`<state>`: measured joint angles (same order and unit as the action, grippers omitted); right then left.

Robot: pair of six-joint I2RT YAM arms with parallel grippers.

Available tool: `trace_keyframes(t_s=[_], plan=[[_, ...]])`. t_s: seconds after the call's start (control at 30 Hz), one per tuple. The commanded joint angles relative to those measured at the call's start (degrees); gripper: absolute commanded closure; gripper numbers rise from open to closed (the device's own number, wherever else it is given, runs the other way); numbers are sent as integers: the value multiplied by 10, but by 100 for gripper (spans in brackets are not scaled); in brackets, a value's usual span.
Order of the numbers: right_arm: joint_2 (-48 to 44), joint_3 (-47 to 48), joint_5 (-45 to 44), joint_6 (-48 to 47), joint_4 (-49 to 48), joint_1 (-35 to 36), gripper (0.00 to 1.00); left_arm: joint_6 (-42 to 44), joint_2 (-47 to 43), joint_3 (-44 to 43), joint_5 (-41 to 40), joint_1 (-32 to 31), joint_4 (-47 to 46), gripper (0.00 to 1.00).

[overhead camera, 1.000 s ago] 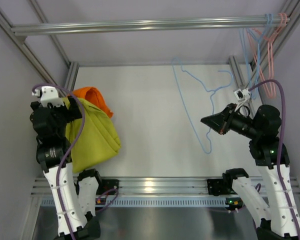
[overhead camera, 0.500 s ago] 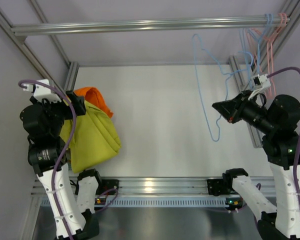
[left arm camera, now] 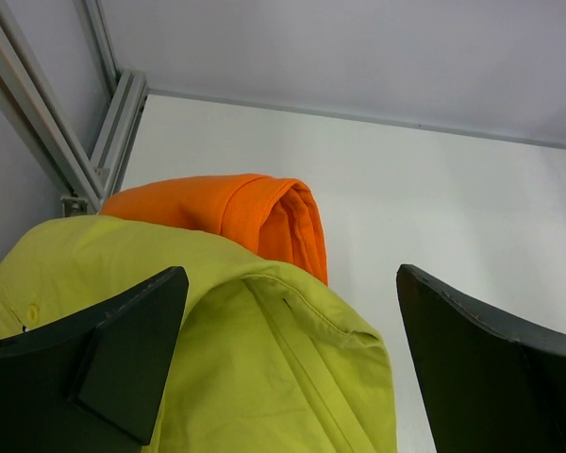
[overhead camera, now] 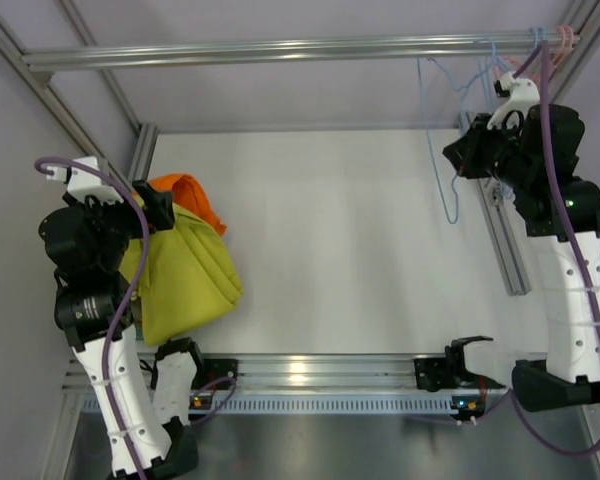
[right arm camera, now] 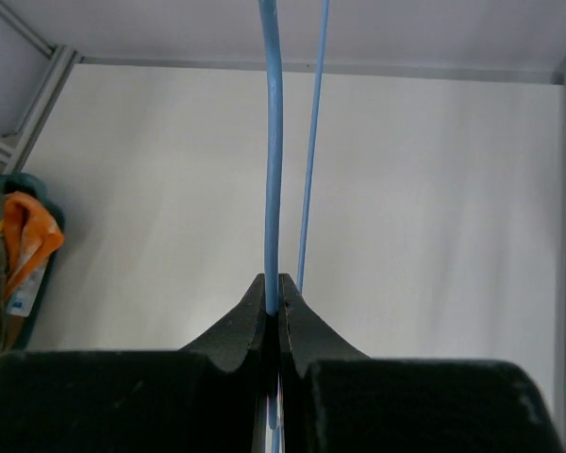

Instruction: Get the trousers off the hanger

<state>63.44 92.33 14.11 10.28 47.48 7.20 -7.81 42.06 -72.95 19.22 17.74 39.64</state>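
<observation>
The mustard-yellow trousers lie folded on the table at the left, off the hanger, partly over an orange garment. My left gripper hovers over them, wide open and empty. In the left wrist view the trousers fill the space below the open gripper. My right gripper is raised at the back right, close under the rail, shut on the light-blue hanger. The hanger's wire runs straight up out of the closed right gripper.
A metal rail crosses the top, with pink hangers and other blue ones hooked at its right end. An aluminium frame post lies along the table's right side, another at the left. The orange garment pokes out behind the trousers.
My right arm has carried the blue hanger up and to the back right, from over the table to the rail. The left gripper has lifted a little and stayed open.
</observation>
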Motion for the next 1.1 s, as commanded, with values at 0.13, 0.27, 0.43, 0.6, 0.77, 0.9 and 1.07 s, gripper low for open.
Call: trace_keyframes(t_s=[0.13,0.27,0.43,0.6,0.77,0.9,1.07], plan=[[98,125,-68,-44,26,-9,100,7,-19,5,3,0,-5,2],[130,138,-66,-50,18,-30,100,5,-20,7,8,0,-5,2],[168,155,-52,-56,21,-59,100,11,-30,18,4,0,-4,2],[190,164,-36,-62,10,-105,100,6,-29,15,14,0,3,2],[200,152,-6,-69,22,-127,100,9,34,-31,30,0,74,2],[200,120,0,-86,15,-139,100,8,50,-42,40,0,80,2],[194,91,8,-93,6,-152,100,22,85,-55,65,0,111,2]])
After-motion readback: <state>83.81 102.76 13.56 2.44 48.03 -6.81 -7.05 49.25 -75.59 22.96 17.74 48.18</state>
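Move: The rail spot that the right hand is taking the blue hanger to lies about 17 cm ahead, 14 cm to its right and some 8 cm above. The other blue and pink hangers hang about 16 cm ahead and 23 cm to the right, their middles about 8 cm lower than the hand. Under the open left hand, about 20 cm down and 6 cm to its right, lie the yellow-green trousers; the orange garment is 14 cm ahead of that hand, 6 cm right and 21 cm down. The right hand, fingers still shut on the blue hanger's wire, carries it about 10 cm forward towards the rail and, from partway, some 9 cm to the right towards the other hangers, sinking nearly 5 cm and turning about 10 degrees clockwise with the fingertips dipping as much. The left hand stays open, hovers briefly, then sinks about 4 cm towards the yellow-green trousers and tips its fingers down some 10 degrees without touching them. ##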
